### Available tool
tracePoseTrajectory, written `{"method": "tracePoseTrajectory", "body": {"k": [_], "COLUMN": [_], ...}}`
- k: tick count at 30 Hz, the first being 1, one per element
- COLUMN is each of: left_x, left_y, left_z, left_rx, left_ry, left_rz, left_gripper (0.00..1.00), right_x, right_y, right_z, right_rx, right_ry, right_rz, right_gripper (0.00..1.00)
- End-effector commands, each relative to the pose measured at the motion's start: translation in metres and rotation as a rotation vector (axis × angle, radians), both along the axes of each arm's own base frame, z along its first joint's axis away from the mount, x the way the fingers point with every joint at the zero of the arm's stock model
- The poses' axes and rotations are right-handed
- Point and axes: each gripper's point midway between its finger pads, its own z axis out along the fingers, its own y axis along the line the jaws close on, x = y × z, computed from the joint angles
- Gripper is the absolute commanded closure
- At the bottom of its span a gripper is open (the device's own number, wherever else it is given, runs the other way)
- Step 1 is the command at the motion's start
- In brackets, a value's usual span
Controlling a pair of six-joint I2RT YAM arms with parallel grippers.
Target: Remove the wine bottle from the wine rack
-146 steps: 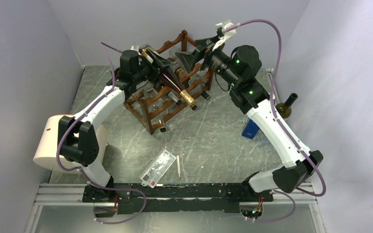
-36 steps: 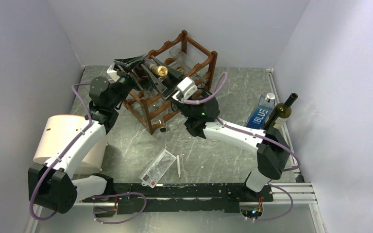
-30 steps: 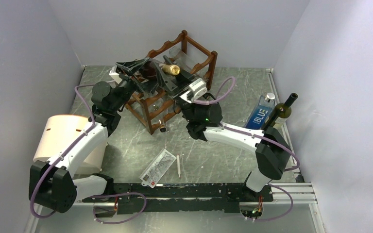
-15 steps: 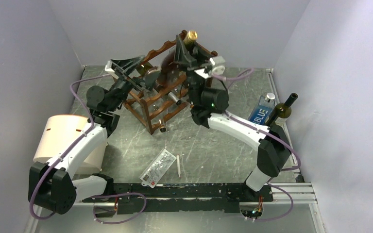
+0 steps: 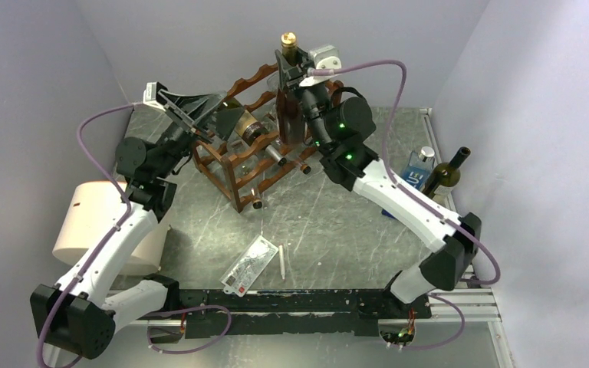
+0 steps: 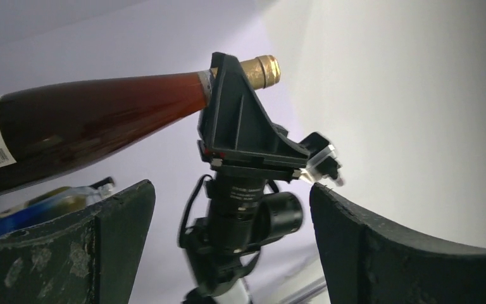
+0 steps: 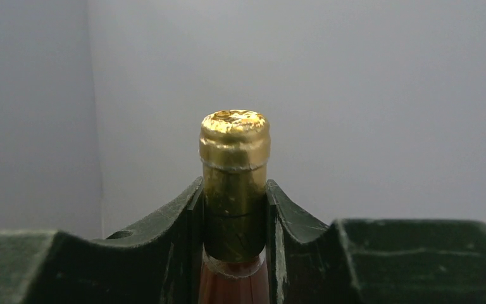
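Observation:
The wine bottle (image 5: 290, 115), dark red glass with a gold foil cap (image 7: 235, 136), stands upright over the back of the wine rack (image 5: 239, 170). My right gripper (image 5: 289, 67) is shut on its neck just under the cap. In the right wrist view both fingers (image 7: 186, 218) press against the foil. The bottle's base overlaps the rack's top rails, and contact there cannot be judged. My left gripper (image 5: 211, 111) hangs open at the rack's upper left, holding nothing. Its wrist view shows the bottle (image 6: 88, 130) and the right gripper (image 6: 240, 136) beyond its spread fingers (image 6: 69, 247).
Other bottles lie in the rack. A white roll (image 5: 84, 226) sits at the left. A blue water bottle (image 5: 412, 175) and a green wine bottle (image 5: 445, 172) stand at the right. A plastic packet (image 5: 249, 264) and a white pen (image 5: 282, 261) lie near the front.
My right gripper has swung the bottle from lying across the rack top to upright and raised its neck. My left arm has drawn back to the left, still open.

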Motion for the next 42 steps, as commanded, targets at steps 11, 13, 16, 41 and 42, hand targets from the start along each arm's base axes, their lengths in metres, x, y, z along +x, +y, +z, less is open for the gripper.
{"method": "tracePoseTrajectory", "body": {"k": [11, 13, 16, 41, 42], "left_x": [-0.009, -0.012, -0.019, -0.036, -0.036], "left_y": [-0.01, -0.007, -0.002, 0.002, 0.002], "left_z": [-0.019, -0.021, -0.022, -0.043, -0.044], "left_rx": [0.44, 0.467, 0.504, 0.59, 0.594], "left_ry": [-0.083, -0.082, -0.088, -0.065, -0.061], "left_rz": [0.088, 0.106, 0.13, 0.11, 0.112], "left_gripper": [0.05, 0.05, 0.05, 0.05, 0.05], "right_x": [-0.039, -0.037, -0.038, 0.02, 0.025], "right_y": [-0.09, -0.1, -0.117, -0.246, -0.249], "right_z": [-0.036, -0.054, -0.074, -0.099, -0.098], "right_rx": [-0.11, -0.112, -0.091, 0.054, 0.054], "right_ry": [0.258, 0.3, 0.341, 0.296, 0.303], "right_rz": [-0.1, -0.121, -0.145, -0.417, -0.418], "right_gripper": [1.0, 1.0, 1.0, 1.0, 1.0]}}
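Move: The wine bottle already hangs by its neck from the right fingers; the bare table to the right of the rack that it heads for lies about 25 cm to that hand's right, 1 cm ahead and some 55 cm below. The rack's middle is roughly 8 cm ahead, 6 cm left and 40 cm down, and the blue bottle stands about 8 cm back, 31 cm right and 40 cm down. From the left hand that bare spot is some 38 cm right, 10 cm ahead, 48 cm down. The wine bottle, still pinched at the neck, is carried down about 25 cm and rightward away from the rack; then the right hand levels off and swings on right and somewhat forward, some 24 cm right in all, tipping its fingers down about 40 degrees and turning clockwise. The empty, open left hand sinks and draws back a few centimetres, rolling its left side up. ##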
